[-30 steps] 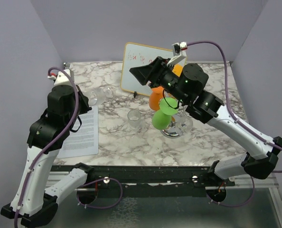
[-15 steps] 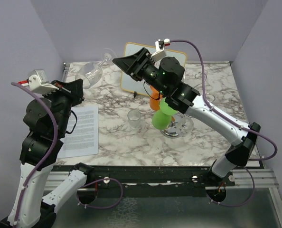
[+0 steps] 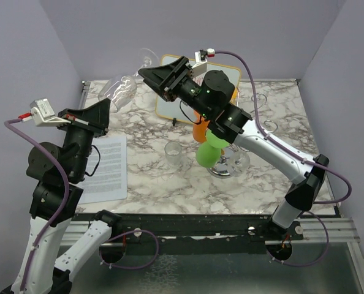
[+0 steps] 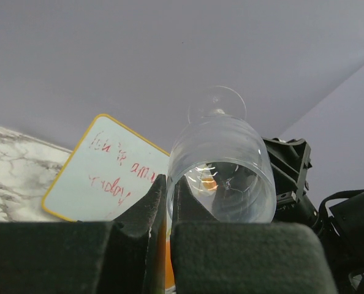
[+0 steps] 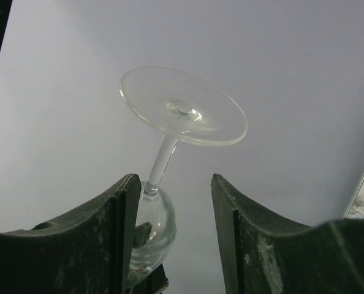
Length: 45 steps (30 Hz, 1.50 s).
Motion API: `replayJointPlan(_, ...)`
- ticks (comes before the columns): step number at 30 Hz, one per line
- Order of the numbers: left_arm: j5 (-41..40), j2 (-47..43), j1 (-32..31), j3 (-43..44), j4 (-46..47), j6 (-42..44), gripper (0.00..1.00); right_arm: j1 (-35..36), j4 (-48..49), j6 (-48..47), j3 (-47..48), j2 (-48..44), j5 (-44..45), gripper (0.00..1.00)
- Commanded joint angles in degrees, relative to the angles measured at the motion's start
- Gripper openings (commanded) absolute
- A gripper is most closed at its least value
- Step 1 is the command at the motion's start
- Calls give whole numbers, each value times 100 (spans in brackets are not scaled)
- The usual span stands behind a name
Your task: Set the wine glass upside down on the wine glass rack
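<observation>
A clear wine glass (image 3: 124, 87) hangs in the air over the table's back left, tilted with its foot up and away. My left gripper (image 3: 104, 109) is shut on the bowl's rim, one finger inside and one outside (image 4: 168, 180). The wine glass (image 4: 222, 165) is right of centre in the left wrist view. My right gripper (image 3: 146, 76) stands open beside the foot. In the right wrist view the glass's stem (image 5: 163, 159) rises just past my left finger (image 5: 117, 239), under the round foot (image 5: 182, 107). The wine glass rack (image 3: 222, 171) stands at centre right, mostly hidden behind cups.
An orange cup (image 3: 201, 130), a green cup (image 3: 211, 152) and a clear glass (image 3: 237, 160) hang on the rack. A small whiteboard (image 3: 170, 95) leans at the back. A clear tumbler (image 3: 173, 152) and a printed sheet (image 3: 108, 168) lie on the marble table (image 3: 170, 184).
My left arm has lifted the glass off the table, up and toward the back. My right gripper has swung left to the glass's foot.
</observation>
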Motion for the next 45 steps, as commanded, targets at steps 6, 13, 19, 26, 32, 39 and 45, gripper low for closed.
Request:
replayJointPlan(6,382,-19,-7,-231,811,-213,0,37,457,166,300,235,-464,45)
replayJointPlan(13,418,-26,-8,-380,918,-226,0,35,530,201,290,275,-543,40)
replayJointPlan(19,456,-79,-8,-411,955,-187,0,40,507,188,530,430,-648,33)
replayJointPlan(26,636,-221,-8,-646,1175,-165,0,32,770,142,629,561,-735,13)
replayJointPlan(32,568,-321,-8,-674,964,-105,13,30,1151,-266,357,394,-444,1)
replayJointPlan(39,339,-562,-8,-663,381,34,60,37,1599,-1536,-11,133,89,1)
replayJointPlan(45,355,-894,-8,-378,-358,-56,80,32,2385,-2747,-524,-84,-34,1)
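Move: The left fingers still pinch the wine glass's rim; the stem lies about 8 cm ahead of that hand, 6 cm right and 3 cm above. The open right hand has the stem some 3 cm to its left, 3 cm higher and 1 cm back; the bowl is 8 cm left, 5 cm back and about 1 cm above, the foot 2 cm ahead, 1 cm left and 7 cm up. Right hand rises left about 3 cm and pinches the stem; left opens, releases the rim, backs off 2 cm. ##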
